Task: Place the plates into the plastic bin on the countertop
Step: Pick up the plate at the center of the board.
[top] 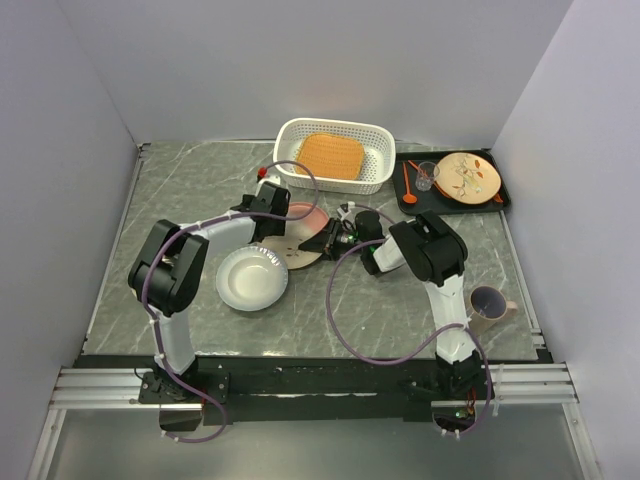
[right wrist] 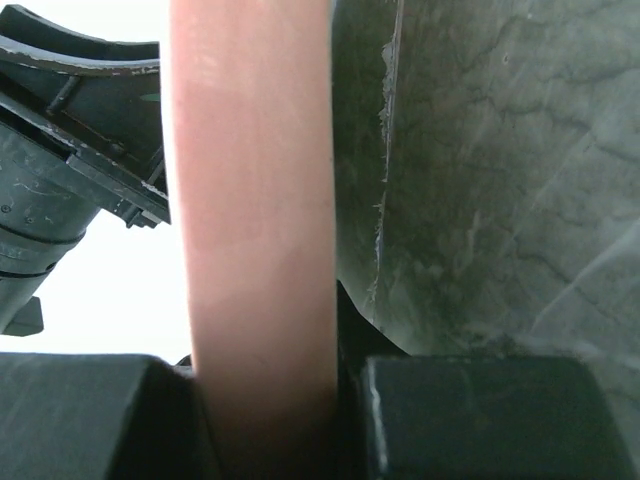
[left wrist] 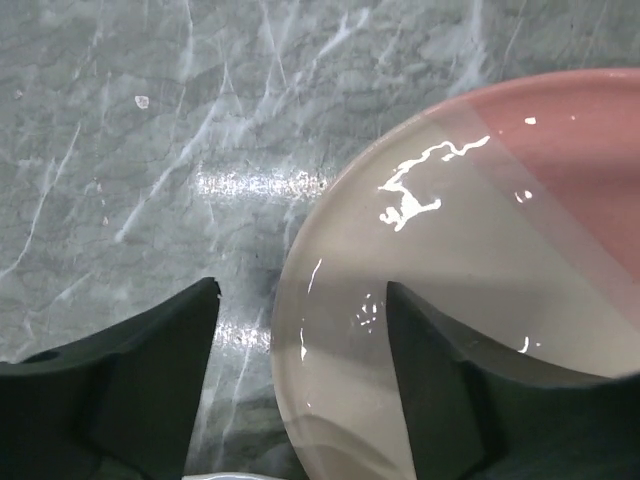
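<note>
A speckled pink plate (top: 298, 252) is at the middle of the countertop (top: 400, 300), between my two grippers. My right gripper (top: 322, 240) is shut on its right rim; in the right wrist view the pink rim (right wrist: 255, 200) fills the gap between the fingers (right wrist: 470, 420). My left gripper (top: 285, 215) stands open at the plate's far left edge. In the left wrist view the rim (left wrist: 330, 330) runs between the spread fingers (left wrist: 160, 380), touching neither. A white plate (top: 252, 278) lies to the front left. An orange pad (top: 328, 155) rests inside the plastic bin (top: 380, 150) at the back.
A black tray (top: 505, 200) at the back right carries a cream plate with red-orange leaf marks (top: 468, 176), a small glass (top: 427, 175) and an orange spoon (top: 409, 185). A mug (top: 489, 303) stands at the right edge. White walls close in three sides.
</note>
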You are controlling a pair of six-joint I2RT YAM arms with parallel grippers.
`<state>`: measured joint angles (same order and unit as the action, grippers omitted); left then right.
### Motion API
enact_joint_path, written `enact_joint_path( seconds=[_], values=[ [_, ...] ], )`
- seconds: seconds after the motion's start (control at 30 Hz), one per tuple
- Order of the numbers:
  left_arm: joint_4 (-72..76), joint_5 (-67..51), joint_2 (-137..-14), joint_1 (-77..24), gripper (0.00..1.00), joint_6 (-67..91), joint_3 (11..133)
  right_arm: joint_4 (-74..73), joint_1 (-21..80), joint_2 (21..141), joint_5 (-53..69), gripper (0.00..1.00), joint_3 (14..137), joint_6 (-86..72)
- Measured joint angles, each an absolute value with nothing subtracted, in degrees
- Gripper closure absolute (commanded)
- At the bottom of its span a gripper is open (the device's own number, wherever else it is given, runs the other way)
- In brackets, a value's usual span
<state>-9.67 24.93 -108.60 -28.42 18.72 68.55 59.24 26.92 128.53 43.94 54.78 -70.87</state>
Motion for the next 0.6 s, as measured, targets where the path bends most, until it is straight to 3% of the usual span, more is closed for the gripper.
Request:
enact_joint_path(
  seconds=[0.4,0.6],
  values=[
    [-6.94,19.57,-105.71,-26.2,0.03,21.04,65.1,53.54,25.93,123.68,42.68,1.0,52.9,-66.85],
    [-7.14,16.05,-103.39,-24.73,0.01,22.11,62.08,51.2,25.34,121.38,41.85,1.0,52.21,-63.86]
  ],
)
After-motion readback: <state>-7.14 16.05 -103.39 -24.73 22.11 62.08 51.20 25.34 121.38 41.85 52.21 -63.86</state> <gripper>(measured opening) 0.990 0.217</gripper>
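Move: The pink-and-cream plate is already pinched at its right-hand rim by the right hand, its middle about 6 cm left and 2 cm ahead of that hand. The plastic bin it is bound for lies some 22 cm ahead and 5 cm to the right; the white plate about 15 cm left and 8 cm back. From the left hand, whose parted fingers straddle the opposite rim, the pink-and-cream plate's middle lies roughly 8 cm right and 2 cm back. The pink-and-cream plate's right rim stays pinched in the right hand, which draws it about 2 cm to the right and raises it a little over 1 cm, tilting only slightly. The left hand spreads its already parted fingers to fully open around the left rim, edges a touch forward, then backs off about 2 cm and slightly left, rolling its left side down some 10 degrees. ##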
